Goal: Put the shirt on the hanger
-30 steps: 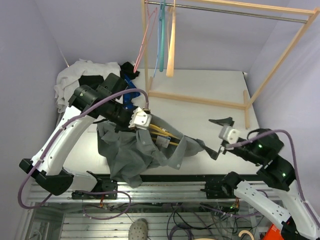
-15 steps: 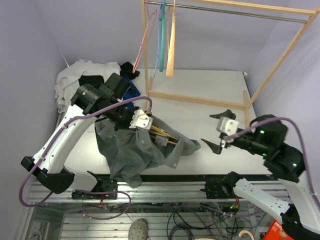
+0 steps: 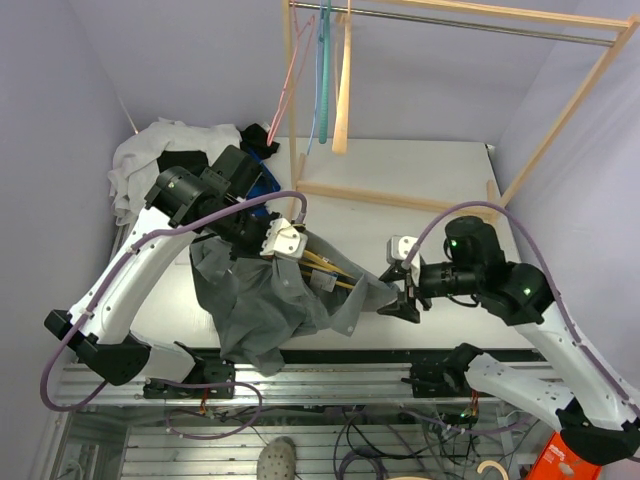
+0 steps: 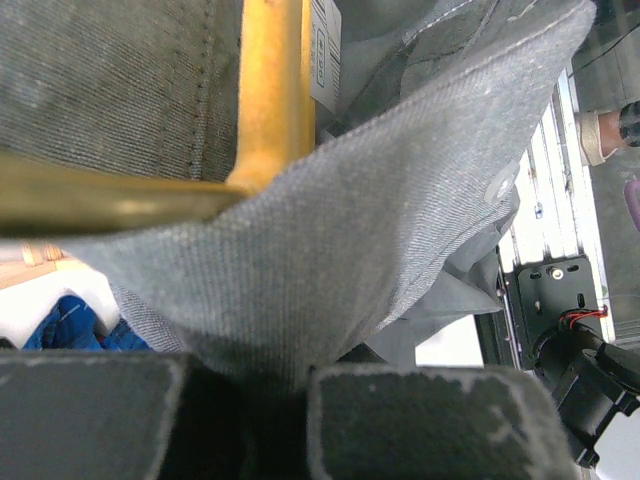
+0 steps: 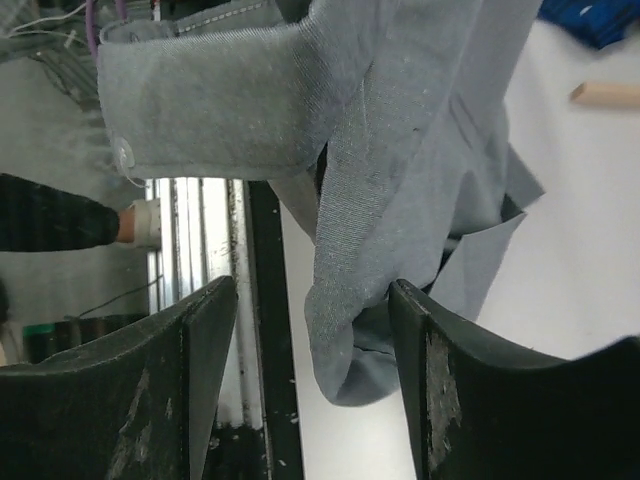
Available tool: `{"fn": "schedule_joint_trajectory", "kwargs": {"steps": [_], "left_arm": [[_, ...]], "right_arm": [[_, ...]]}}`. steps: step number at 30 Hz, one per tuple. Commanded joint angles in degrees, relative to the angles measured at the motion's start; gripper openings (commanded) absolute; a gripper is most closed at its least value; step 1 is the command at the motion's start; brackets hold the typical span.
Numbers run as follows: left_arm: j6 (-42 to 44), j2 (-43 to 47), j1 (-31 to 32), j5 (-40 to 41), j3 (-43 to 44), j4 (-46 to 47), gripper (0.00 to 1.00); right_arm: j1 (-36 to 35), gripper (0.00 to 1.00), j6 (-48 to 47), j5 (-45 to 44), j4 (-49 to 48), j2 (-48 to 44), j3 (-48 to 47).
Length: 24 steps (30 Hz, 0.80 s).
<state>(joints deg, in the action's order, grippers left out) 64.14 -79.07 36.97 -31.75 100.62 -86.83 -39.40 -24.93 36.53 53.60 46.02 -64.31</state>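
Note:
The grey shirt point(image 3: 255, 300) hangs bunched over the table's front left, draped over the yellow hanger point(image 3: 325, 266), whose arms poke out to the right. My left gripper point(image 3: 285, 243) holds it up, and in the left wrist view it point(image 4: 300, 375) is shut on a fold of the shirt point(image 4: 380, 220) just below the hanger's bar point(image 4: 270, 90). My right gripper point(image 3: 400, 290) is at the shirt's right tip. In the right wrist view it point(image 5: 315, 340) is open, with a hanging fold of shirt point(image 5: 350, 300) between the fingers point(image 5: 205, 370), against the right one.
A wooden rack point(image 3: 400, 198) stands at the back with pink point(image 3: 290, 80), teal point(image 3: 321, 70) and cream point(image 3: 343, 90) hangers on its rail. A white garment point(image 3: 150, 150) and a dark blue one point(image 3: 262, 185) lie heaped at the far left. The table's front edge point(image 3: 350, 352) is just below the shirt.
My right arm swung left from the table's right side to the shirt's right tip, and its jaws narrowed around the fold. The left gripper kept its hold and barely moved.

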Motion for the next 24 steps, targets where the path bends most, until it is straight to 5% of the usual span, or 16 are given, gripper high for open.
{"fn": "schedule_joint_trajectory", "kwargs": {"steps": [1, 11, 24], "left_arm": [[0.73, 0.14, 0.28, -1.45, 1.6, 0.78, 0.07], [0.42, -0.54, 0.29, -2.43, 1.07, 0.87, 0.07], [1.01, -3.95, 0.29, -6.37, 1.74, 1.05, 0.07]], "right_arm": [[-0.24, 0.59, 1.08, 4.38, -5.8, -0.4, 2.18], [-0.29, 0.01, -0.39, 6.9, -15.26, 4.91, 1.55], [-0.34, 0.0, 1.32, 10.17, -21.73, 10.39, -0.7]]}}
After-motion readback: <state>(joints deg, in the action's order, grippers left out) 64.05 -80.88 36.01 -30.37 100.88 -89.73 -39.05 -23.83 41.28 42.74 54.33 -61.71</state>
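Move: The right hand, fingers partly open, goes for the shirt's free edge, roughly 2 cm ahead of it, 4 cm to its left and 1 cm lower. The yellow hanger inside the shirt is some 10 cm to the left and 4 cm ahead, about level. The white tag lies about 10 cm left and 3 cm ahead, also level. From the left hand, which keeps hold at the collar, that edge is about 15 cm right, 5 cm back and slightly lower. Leftward and forward, about 4.5 cm in all, the right hand goes to the shirt's free edge after a small dip. On the way its fingers shut fully and pinch the cloth by the tips, then the hand eases a little farther left and down with it. The left hand keeps its grip by the collar, sinking about 1 cm. ##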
